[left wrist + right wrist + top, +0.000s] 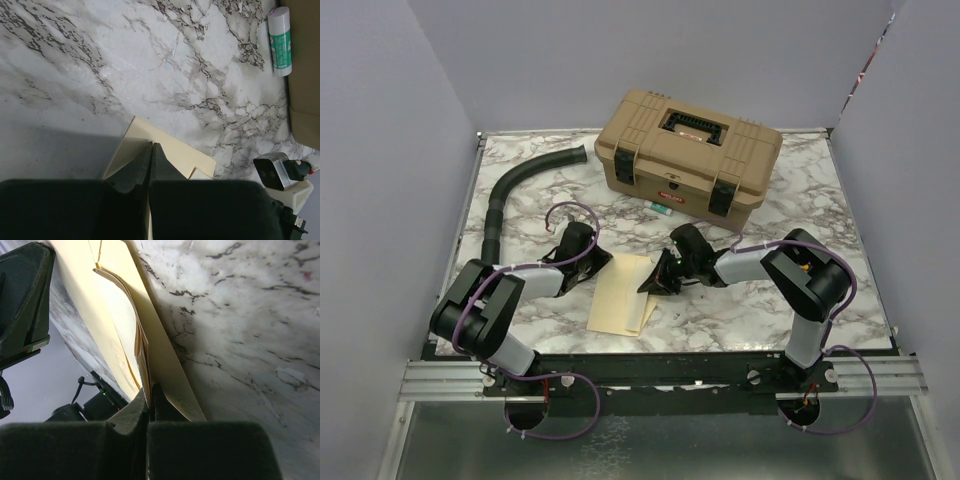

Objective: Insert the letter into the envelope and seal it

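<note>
The pale yellow envelope [623,295] lies on the marble table between my two grippers. My left gripper [598,262] is shut at the envelope's upper left corner [175,150], and a pale strip of paper shows between its fingers. My right gripper [653,283] is shut at the envelope's right edge. In the right wrist view the envelope [80,300] bulges open. The browner edges of the letter [136,337] stick out of it and run down into the gap between my shut right fingertips [150,390]. Most of the letter is hidden inside the envelope.
A tan toolbox [688,150] with black latches stands at the back of the table. A white and green glue stick [662,209] lies just in front of it. A black corrugated hose [510,190] curves along the left side. Grey walls enclose the table.
</note>
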Robot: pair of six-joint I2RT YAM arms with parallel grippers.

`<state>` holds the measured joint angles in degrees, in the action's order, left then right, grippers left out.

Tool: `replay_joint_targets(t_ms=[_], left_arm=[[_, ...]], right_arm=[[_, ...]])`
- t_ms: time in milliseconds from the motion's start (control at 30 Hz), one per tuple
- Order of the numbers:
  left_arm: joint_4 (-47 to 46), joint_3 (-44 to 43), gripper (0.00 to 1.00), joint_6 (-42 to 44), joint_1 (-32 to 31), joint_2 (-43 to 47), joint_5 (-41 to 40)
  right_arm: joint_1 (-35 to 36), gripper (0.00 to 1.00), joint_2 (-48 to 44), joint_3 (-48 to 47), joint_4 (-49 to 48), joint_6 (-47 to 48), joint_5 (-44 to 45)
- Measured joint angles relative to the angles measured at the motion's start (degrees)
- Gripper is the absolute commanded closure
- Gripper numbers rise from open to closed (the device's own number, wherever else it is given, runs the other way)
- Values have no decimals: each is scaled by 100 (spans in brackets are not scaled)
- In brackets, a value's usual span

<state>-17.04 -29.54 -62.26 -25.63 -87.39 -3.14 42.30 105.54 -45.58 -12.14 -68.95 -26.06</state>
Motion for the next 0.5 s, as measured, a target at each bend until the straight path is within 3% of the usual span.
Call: replay_joint_targets(t_ms=[167,233,333,500], left_arm=[[295,-39,41,323,0,236,24],[612,-162,30,501,0,417,42],[1447,-494,22,955,-4,726,46],[2638,-931,22,1394,-4,1185,31]], right_arm=[[0,100,0,0,7,35,4],[0,100,0,-2,24,85,9],[0,100,0,-26,72,157,46],[0,100,0,-87,188,260,87]])
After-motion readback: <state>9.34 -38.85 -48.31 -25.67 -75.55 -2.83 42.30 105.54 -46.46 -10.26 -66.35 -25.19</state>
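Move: At the left hand's closed fingertips lies the envelope's far-left corner; the envelope's middle is some 9 cm back and 3 cm to the right, about 1 cm below. The white letter's middle is about 8 cm back and 7 cm right, the glue stick 12 cm ahead and 13 cm right. From the right hand, the envelope's middle lies 5 cm left and 1 cm back, the letter just 1 cm left and 1 cm back, the glue stick 20 cm ahead and 5 cm right. Coming free of the envelope's far-left corner, the left hand spreads its shut fingers wide while rising about 5 cm, easing back some 2 cm and slightly left, its left side tilting up about 10 degrees as it turns clockwise. The right hand stays put, still pinching the folded paper edge near the table. ##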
